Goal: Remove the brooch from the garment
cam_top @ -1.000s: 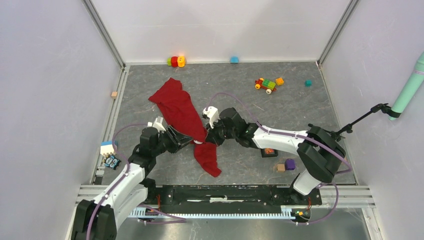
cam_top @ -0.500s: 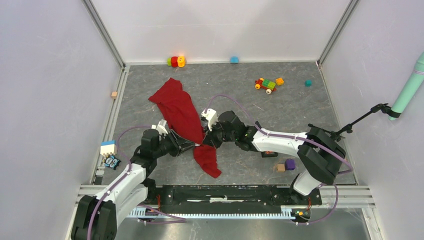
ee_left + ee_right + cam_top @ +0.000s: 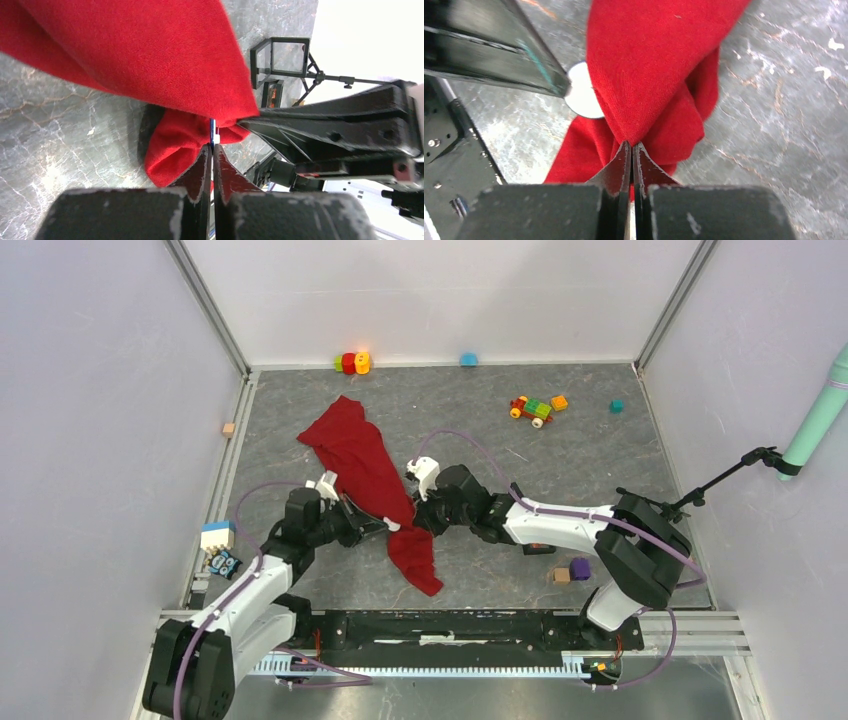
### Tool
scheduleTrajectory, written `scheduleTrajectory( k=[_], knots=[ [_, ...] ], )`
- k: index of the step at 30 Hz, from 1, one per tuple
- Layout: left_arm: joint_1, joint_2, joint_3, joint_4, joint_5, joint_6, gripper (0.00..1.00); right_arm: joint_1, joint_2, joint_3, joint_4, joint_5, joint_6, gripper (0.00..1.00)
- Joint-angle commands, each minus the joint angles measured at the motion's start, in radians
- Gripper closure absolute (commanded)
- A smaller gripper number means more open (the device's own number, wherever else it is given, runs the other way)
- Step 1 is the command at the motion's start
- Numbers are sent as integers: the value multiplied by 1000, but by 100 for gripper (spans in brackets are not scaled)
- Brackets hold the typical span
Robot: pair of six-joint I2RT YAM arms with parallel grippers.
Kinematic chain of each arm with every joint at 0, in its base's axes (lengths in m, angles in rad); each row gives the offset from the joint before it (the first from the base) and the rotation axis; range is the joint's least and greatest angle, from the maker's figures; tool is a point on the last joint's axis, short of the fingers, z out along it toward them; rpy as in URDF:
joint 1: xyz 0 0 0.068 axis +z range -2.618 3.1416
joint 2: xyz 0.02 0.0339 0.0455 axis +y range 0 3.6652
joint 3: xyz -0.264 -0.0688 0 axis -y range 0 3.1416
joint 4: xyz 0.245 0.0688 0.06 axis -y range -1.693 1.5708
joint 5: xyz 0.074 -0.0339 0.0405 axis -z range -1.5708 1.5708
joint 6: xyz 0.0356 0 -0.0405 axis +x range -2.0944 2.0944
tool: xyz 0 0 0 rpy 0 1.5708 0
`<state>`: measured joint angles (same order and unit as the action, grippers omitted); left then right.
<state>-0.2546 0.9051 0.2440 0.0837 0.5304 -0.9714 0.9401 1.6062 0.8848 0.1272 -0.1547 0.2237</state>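
Note:
The red garment [image 3: 358,458] lies on the grey floor, pinched and lifted at its narrow middle. The brooch is a white round disc [image 3: 583,95]; it shows edge-on as a thin blue and white strip [image 3: 212,131] and as a white spot in the top view [image 3: 394,526]. My left gripper [image 3: 385,528] is shut on the brooch's edge [image 3: 210,146]. My right gripper [image 3: 415,523] faces it from the right and is shut on a fold of the garment [image 3: 631,144], right beside the brooch. The garment's lower end [image 3: 416,558] rests on the floor.
Toy blocks lie at the back: a red and yellow one [image 3: 352,362], a toy car [image 3: 532,409], a blue piece [image 3: 468,359], a teal cube [image 3: 617,406]. A purple cube [image 3: 580,568] and an orange block [image 3: 540,545] lie under my right arm. A blue and white piece [image 3: 216,537] sits at the left rail.
The left gripper has closed and the right one stays closed at the garment's middle. The left arm has shifted slightly left and back, the right wrist has shifted a little; the brooch stays against the cloth.

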Motion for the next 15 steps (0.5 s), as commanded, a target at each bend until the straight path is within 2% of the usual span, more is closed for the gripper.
scheduleTrajectory(
  k=[1, 3, 4, 5, 6, 8, 13, 15],
  knots=[
    [0, -39, 121, -196, -51, 164, 98, -30, -25, -42, -51, 149, 70, 100],
    [0, -43, 149, -233, -51, 189, 98, -51, -25, -68, -21, 117, 89, 99],
    [0, -40, 162, -244, -44, 203, 98, -55, -26, -78, -1, 84, 94, 91],
    [0, -35, 172, -246, -32, 216, 98, -56, -31, -89, 24, 49, 98, 76],
    [0, -28, 181, -249, -15, 225, 98, -56, -42, -105, 49, 23, 108, 66],
    [0, -11, 196, -248, 19, 230, 98, -59, -69, -134, 108, -22, 139, 53],
    [-2, 27, 249, -301, 51, 250, 98, -81, -165, -235, 294, -82, 224, 50],
    [-5, 41, 238, -297, 52, 233, 93, -86, -163, -235, 301, -94, 224, 49]
  ],
)
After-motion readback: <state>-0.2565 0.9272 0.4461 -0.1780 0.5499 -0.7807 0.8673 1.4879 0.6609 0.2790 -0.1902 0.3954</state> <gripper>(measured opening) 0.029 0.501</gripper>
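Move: The brooch, a white disc, is edge-on in the left fingertips, its middle about 1 cm ahead, 1 cm right and 1 cm below that hand. From the right hand it lies some 4 cm left and 2 cm back. The garment's fold is pinched in the right fingers, about 5 cm right and 3 cm ahead of the left hand; the garment's loose end lies 6 cm right, 7 cm back and 6 cm below the left hand. The left fingertips, still shut, come off the brooch's edge as that hand rises about 3 cm with a slight tilt. Meanwhile the right hand carries the garment's pinched fold to the right and down, opens its fingers halfway to let go, and ends about 4 cm to the right, climbing again by some 2 cm. ##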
